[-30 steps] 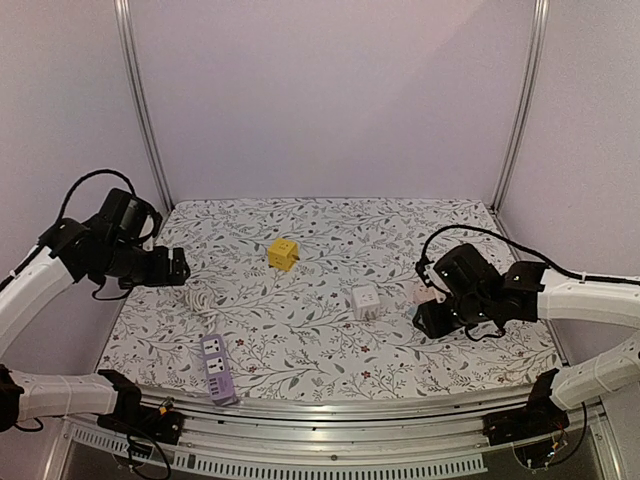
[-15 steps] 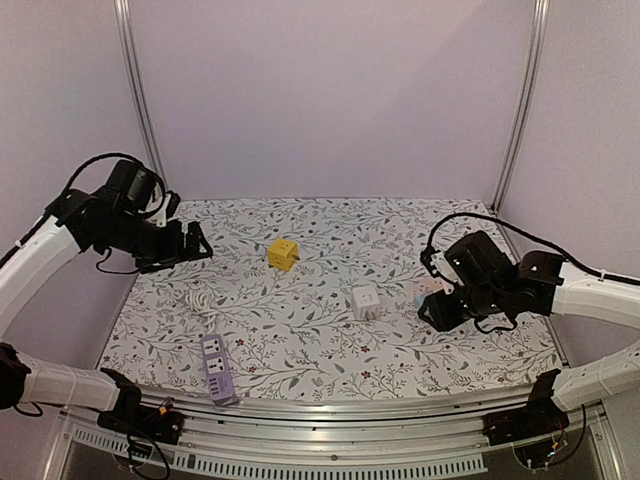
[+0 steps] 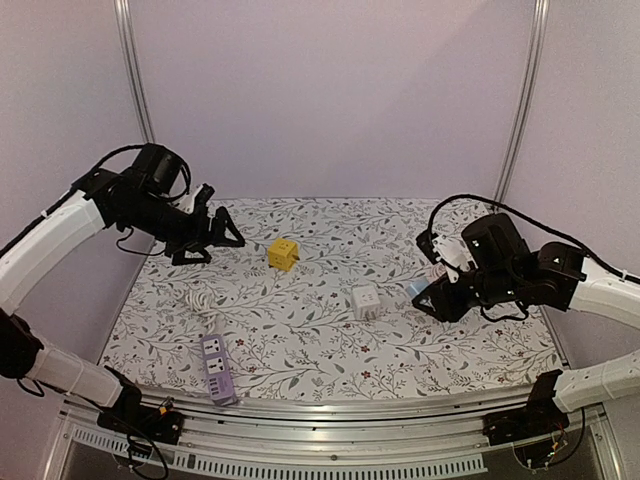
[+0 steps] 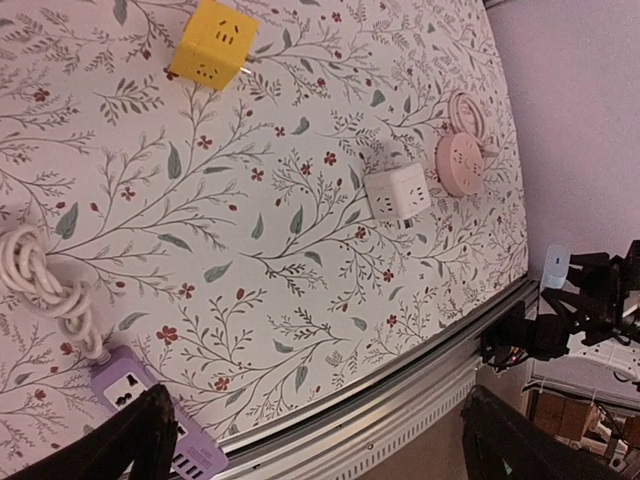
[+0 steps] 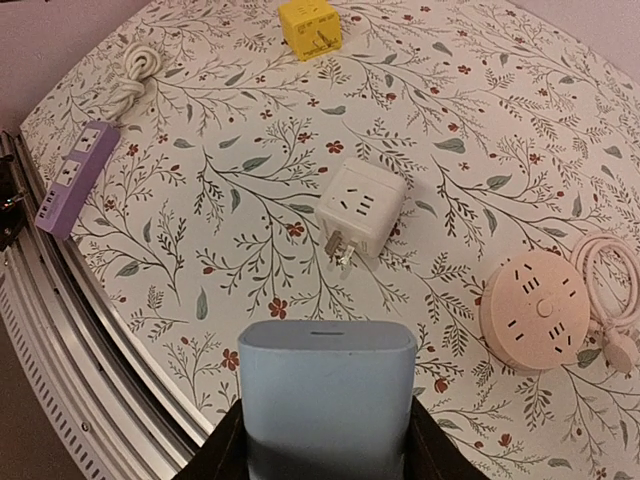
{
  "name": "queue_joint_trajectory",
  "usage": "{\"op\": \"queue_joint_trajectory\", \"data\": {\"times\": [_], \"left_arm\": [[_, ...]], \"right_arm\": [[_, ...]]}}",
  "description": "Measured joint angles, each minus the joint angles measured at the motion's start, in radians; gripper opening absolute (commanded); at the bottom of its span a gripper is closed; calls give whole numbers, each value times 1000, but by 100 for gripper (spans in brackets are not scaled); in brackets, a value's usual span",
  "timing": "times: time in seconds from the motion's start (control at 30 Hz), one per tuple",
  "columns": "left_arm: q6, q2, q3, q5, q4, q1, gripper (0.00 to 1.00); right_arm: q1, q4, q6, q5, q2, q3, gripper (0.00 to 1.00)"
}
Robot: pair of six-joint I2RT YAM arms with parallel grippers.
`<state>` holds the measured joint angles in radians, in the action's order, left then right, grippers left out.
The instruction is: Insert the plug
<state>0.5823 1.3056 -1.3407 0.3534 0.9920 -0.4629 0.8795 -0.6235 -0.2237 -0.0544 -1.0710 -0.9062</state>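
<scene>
The plug (image 5: 325,395) is a pale blue block, and my right gripper (image 5: 325,445) is shut on it, its dark fingers at both sides. That gripper (image 3: 432,296) hangs above the right side of the table, next to the white cube socket (image 3: 365,301) (image 5: 362,207). The round pink socket (image 5: 535,310) lies under it to the right. A purple power strip (image 3: 216,367) (image 4: 130,392) lies at the front left. My left gripper (image 3: 226,236) (image 4: 325,450) is raised over the back left, open and holding nothing.
A yellow cube socket (image 3: 283,253) (image 4: 211,44) sits at the back middle. A coiled white cable (image 3: 197,298) (image 4: 45,280) runs from the purple strip. A metal rail (image 3: 330,405) edges the table's front. Frame posts (image 3: 137,100) stand at the back corners.
My left arm has risen and swung right, toward the yellow cube, staying open. My right gripper has lifted and shifted slightly back with the plug in it.
</scene>
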Motion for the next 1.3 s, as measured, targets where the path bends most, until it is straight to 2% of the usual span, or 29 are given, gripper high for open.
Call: {"op": "queue_joint_trajectory", "data": {"times": [0.2,0.33,0.6,1.0,1.3], "left_arm": [[39,76,-17,142,-82,-58,94],[63,168,-84,204,-111,-128,92],[156,322,-218,295,-245,-301,87],[234,525,-438,365,-349,-406,79],[243,593,-480,372,-352,-476,73]], "right_arm": [[3,33,81,98,-32,-77,3],[3,58,161,139,-44,-111,0],[3,78,309,165,-45,-143,0],[3,70,398,163,-47,-168,0],[4,69,418,195,-50,-169,0]]}}
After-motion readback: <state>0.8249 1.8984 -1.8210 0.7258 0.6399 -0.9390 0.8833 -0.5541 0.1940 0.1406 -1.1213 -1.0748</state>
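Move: The blue plug is already pinched in the right hand, practically at its hand point. From the open left hand it lies about 36 cm to the right, 6 cm back and 7 cm lower. On the table, the white adapter stands about 10 cm ahead of the right hand and 9 cm to its left, the pink hub about 12 cm ahead and 5 cm to its right, both some 12 cm below. The yellow adapter is roughly 18 cm ahead of the left hand, 8 cm right and 18 cm below. The blue plug, still gripped, is raised about 7 cm and carried 5 cm left by the right hand, which turns some 25 degrees counter-clockwise, tips its fingers up, then nearly stops. The left hand sweeps 28 cm right towards it, also drawing back, rising a little then dipping; it turns clockwise, swings its fingers up to point more to the right, and closes them partway, stopping just short. ##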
